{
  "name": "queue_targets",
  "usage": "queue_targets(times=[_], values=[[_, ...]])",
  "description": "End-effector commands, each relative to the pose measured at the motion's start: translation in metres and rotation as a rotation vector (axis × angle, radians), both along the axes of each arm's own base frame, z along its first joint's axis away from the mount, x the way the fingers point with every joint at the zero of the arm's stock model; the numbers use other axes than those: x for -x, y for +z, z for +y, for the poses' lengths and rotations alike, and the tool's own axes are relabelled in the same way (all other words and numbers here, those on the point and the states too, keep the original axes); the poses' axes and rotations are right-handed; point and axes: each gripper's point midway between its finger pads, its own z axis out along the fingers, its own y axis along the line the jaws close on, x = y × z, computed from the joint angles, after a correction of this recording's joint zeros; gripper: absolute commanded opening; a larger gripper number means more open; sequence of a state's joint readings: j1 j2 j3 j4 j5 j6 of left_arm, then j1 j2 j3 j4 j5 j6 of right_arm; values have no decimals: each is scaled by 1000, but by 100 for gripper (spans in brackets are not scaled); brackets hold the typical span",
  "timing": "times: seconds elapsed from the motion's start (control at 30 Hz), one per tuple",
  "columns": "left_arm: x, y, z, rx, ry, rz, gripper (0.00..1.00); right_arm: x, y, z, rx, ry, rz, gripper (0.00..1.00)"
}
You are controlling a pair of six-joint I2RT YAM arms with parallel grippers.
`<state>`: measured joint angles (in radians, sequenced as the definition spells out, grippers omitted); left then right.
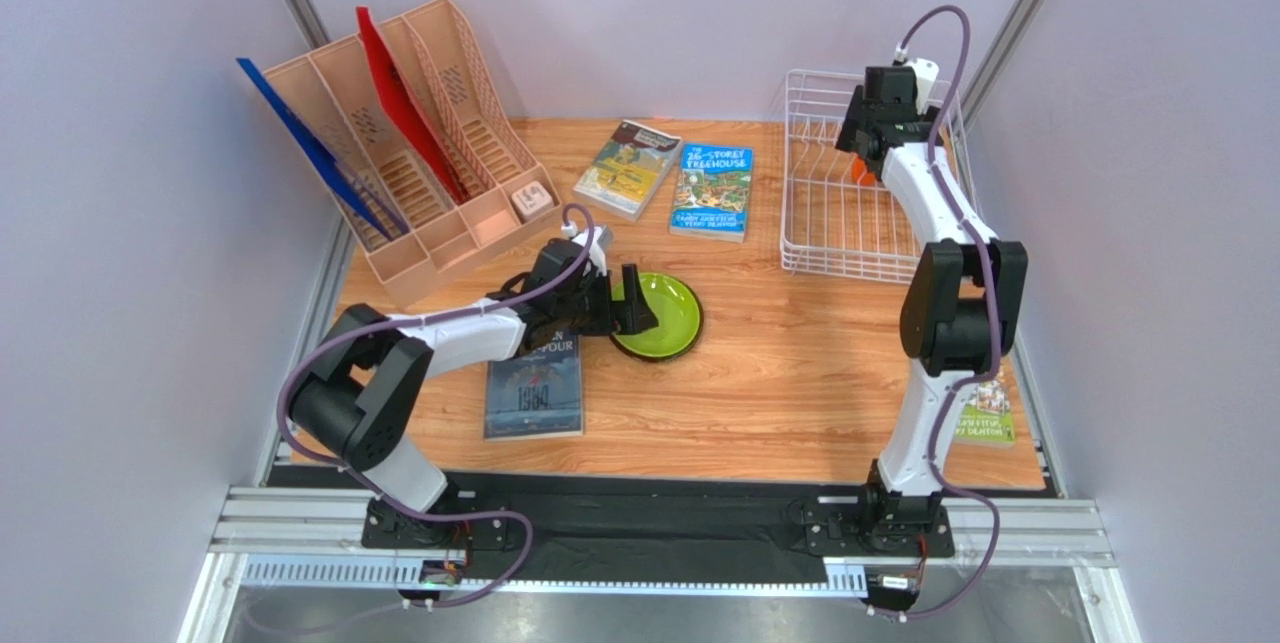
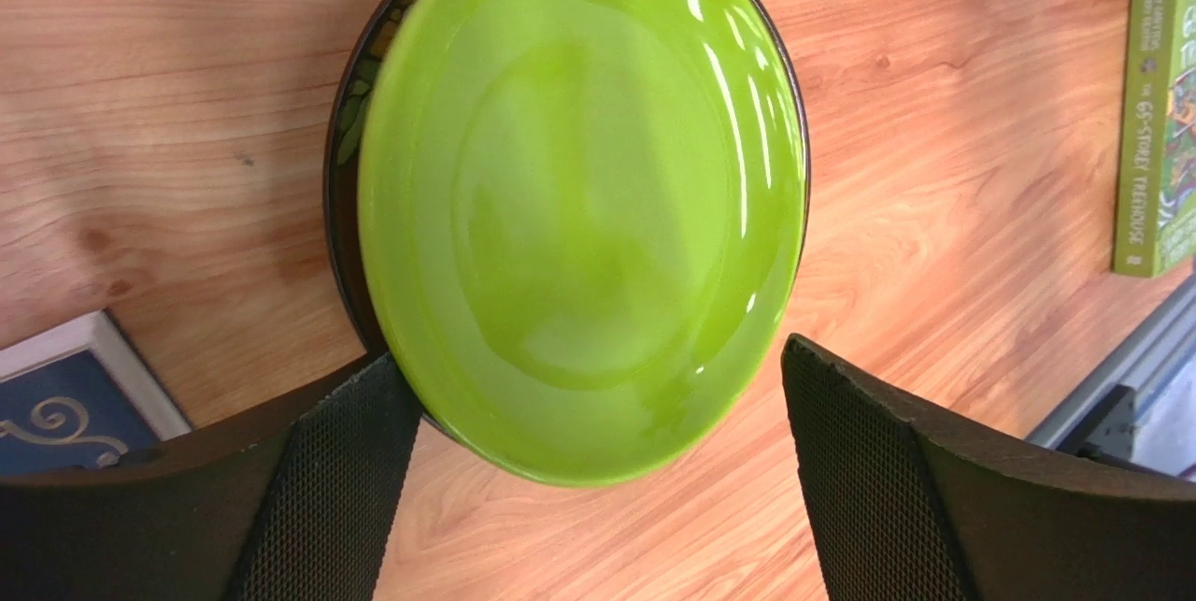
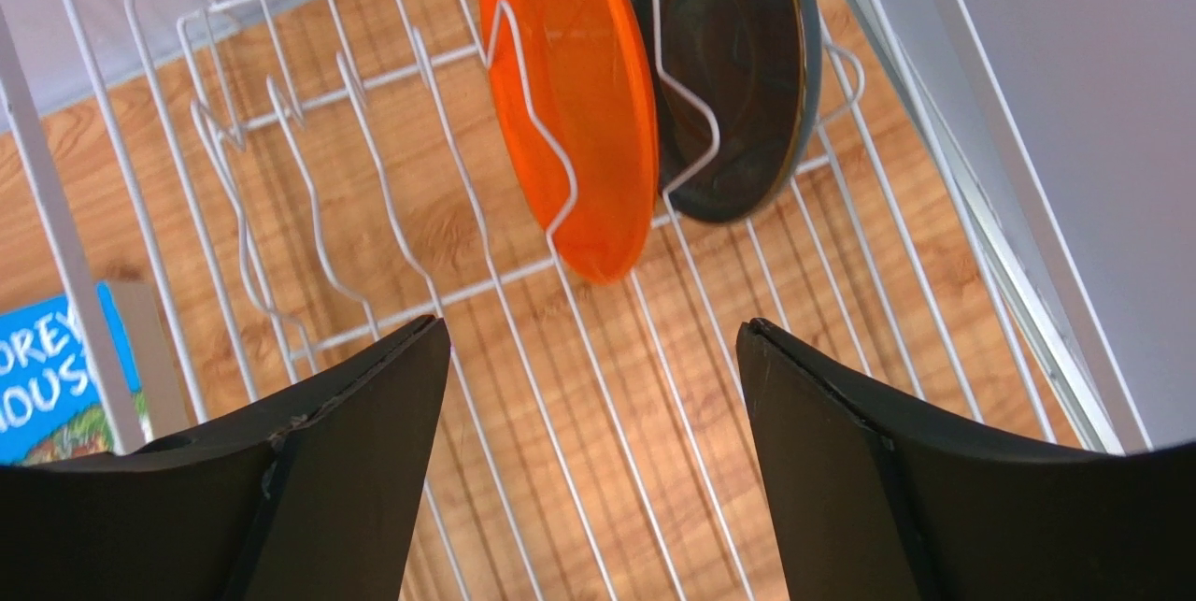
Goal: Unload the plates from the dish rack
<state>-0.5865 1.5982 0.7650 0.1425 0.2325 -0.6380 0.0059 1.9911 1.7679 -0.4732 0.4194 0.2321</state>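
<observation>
A lime green plate point(image 1: 657, 315) point(image 2: 583, 195) lies flat on the wooden table, stacked on a dark plate whose rim point(image 2: 346, 139) shows at its left side. My left gripper point(image 1: 624, 310) point(image 2: 590, 363) is open, its fingers standing either side of the green plate's near edge without clamping it. In the white wire dish rack point(image 1: 819, 208) point(image 3: 281, 139) an orange plate point(image 3: 569, 96) and a dark grey-teal plate point(image 3: 730, 68) stand upright between tines. My right gripper point(image 1: 872, 126) point(image 3: 593, 335) hangs open above the rack floor, just short of the orange plate, holding nothing.
A peach file organizer point(image 1: 406, 148) with blue and red folders stands at the back left, a small white cube point(image 1: 528, 201) in its front compartment. Books lie at the back centre point(image 1: 628, 168) point(image 1: 712, 190), under the left arm point(image 1: 535, 381) and at the right edge point(image 1: 984, 411).
</observation>
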Motion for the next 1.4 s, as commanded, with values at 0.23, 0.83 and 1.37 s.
queue_targets(times=[0.23,0.83,1.37], values=[[0,17,24,-137,-17,-79,100,-59,-4,-38,136,-78,-37,77],[-13,39,26,-138,11,-161,100,-60,6,-49,281,-100,-29,0],[-10,73,23,-77,-2,-238,100,46,136,-32,372,-252,-210,0]])
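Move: For my right hand, open over the dish rack, the orange plate's middle is about 10 cm ahead, 4 cm to the right and 4 cm lower. The dark grey plate stands roughly 5 cm to the right of the orange one, and the blue book lies some 28 cm to my right hand's left, 4 cm ahead and 15 cm below. From my left hand the orange plate is about 29 cm ahead, 41 cm to the right and 7 cm higher. I reach my right hand forward, down and slightly right into the rack, about 6 cm out and 5 cm down, and close my fingers to pinch the orange plate's near rim. Keeping that pinch, I roll the hand some 30 degrees, its left side dropping, and pull up about 10 cm and back about 6 cm. My open left hand backs 3 cm left from the green plate, then rises. ##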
